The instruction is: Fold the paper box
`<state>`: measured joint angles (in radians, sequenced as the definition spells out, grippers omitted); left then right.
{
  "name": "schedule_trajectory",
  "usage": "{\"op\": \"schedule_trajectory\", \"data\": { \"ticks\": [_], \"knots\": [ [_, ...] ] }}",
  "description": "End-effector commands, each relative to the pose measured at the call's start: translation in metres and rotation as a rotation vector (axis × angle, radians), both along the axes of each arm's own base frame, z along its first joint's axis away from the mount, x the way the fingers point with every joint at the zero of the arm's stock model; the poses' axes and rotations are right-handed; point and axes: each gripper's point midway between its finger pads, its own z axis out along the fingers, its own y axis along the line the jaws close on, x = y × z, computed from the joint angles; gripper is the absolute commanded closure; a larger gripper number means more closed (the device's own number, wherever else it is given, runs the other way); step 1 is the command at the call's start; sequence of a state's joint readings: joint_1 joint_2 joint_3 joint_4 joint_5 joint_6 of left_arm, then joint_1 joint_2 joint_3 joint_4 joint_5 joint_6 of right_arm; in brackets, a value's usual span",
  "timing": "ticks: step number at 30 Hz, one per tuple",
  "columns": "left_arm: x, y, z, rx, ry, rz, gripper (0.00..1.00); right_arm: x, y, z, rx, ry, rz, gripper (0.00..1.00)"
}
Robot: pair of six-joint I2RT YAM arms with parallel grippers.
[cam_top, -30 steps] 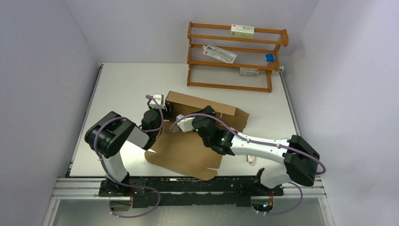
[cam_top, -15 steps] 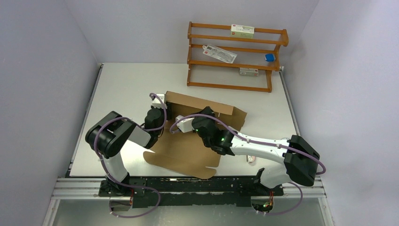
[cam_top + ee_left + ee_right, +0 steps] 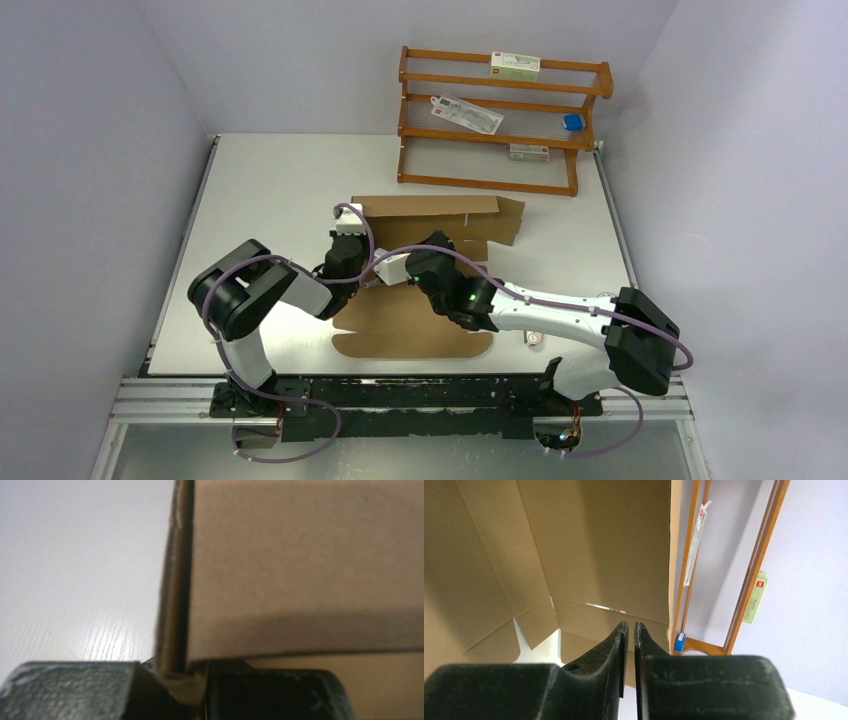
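The paper box (image 3: 420,338) is a brown corrugated die-cut sheet lying mid-table, its back wall (image 3: 430,207) raised upright. My left gripper (image 3: 355,218) is at the box's left end. The left wrist view shows the left gripper (image 3: 182,680) shut on the edge of a cardboard panel (image 3: 300,570). My right gripper (image 3: 398,264) hovers over the box floor. Seen from the right wrist, the right gripper (image 3: 630,627) has its fingers almost touching with nothing between them, facing the box's inner walls (image 3: 589,545).
A wooden rack (image 3: 500,120) stands at the back of the white table (image 3: 270,180), holding a white-green carton (image 3: 514,67), a flat packet (image 3: 466,113) and a small blue item (image 3: 572,122). A small round object (image 3: 536,340) lies by the right arm.
The left gripper closed on the box's left edge. The box swung round so its back wall faces squarely forward. The right gripper's fingers drew together.
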<state>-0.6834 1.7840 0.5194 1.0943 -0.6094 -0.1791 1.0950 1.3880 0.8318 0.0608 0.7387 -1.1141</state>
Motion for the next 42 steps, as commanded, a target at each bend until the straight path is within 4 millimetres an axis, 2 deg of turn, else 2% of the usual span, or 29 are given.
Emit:
{"op": "schedule_trajectory", "data": {
  "ticks": [1,7,10,15,21,25,29,31,36,39,42],
  "knots": [
    [0.001,0.000,0.007,-0.001,-0.016,0.044,0.85,-0.003,0.003,0.012,0.042,-0.003,0.007,0.86],
    [-0.010,-0.004,0.023,-0.034,-0.043,-0.021,0.56,-0.006,0.001,0.022,0.142,-0.001,-0.008,0.77],
    [-0.018,-0.004,0.032,-0.047,-0.046,-0.057,0.42,-0.007,0.000,0.029,0.227,-0.002,-0.021,0.69],
    [-0.036,0.001,0.046,-0.067,-0.018,-0.098,0.29,-0.011,-0.005,0.047,0.427,-0.004,-0.059,0.55],
    [-0.064,0.003,0.070,-0.141,0.034,-0.171,0.15,-0.003,-0.029,0.073,0.735,0.015,-0.150,0.45],
    [-0.078,0.001,0.095,-0.182,0.045,-0.232,0.09,0.006,-0.046,0.080,0.900,0.063,-0.250,0.40],
    [-0.083,0.009,0.117,-0.208,0.054,-0.227,0.04,0.018,-0.062,0.081,1.027,0.131,-0.342,0.32],
    [-0.078,0.015,0.131,-0.222,0.053,-0.203,0.03,0.025,-0.068,0.079,1.067,0.165,-0.387,0.30],
    [-0.061,0.036,0.144,-0.277,0.076,-0.164,0.03,0.047,-0.087,0.071,1.186,0.254,-0.529,0.30],
    [-0.051,0.046,0.149,-0.317,0.060,-0.169,0.03,0.058,-0.093,0.062,1.255,0.309,-0.591,0.30],
    [-0.038,0.049,0.145,-0.339,0.087,-0.189,0.03,0.064,-0.098,0.054,1.297,0.338,-0.645,0.31]
  ]
}}
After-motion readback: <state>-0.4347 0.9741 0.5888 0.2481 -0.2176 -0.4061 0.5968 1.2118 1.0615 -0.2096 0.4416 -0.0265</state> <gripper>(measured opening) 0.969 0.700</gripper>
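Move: The box's folded left corner is already between the left fingers, at the hand point or a centimetre above. The middle of the box's top panel stands about 13 cm to that hand's right, 2 cm farther out and 3 cm higher. From the right hand, the panel's right end lies roughly 11 cm right, 7 ahead and 8 below, and the loose right flap some 14 right, 5 ahead and 11 below. The flat front sheet's middle is about 10 cm back, 4 left and 18 below. Backward and upward, the left hand opens wide and comes free of the box's left corner, then, still rising, swings left and a little forward beside the box, ending some 15 cm higher. The right hand opens too, lifts away in front of the top panel, then goes right and forward over its right end, rolling about 70 degrees left side up and turning clockwise. ##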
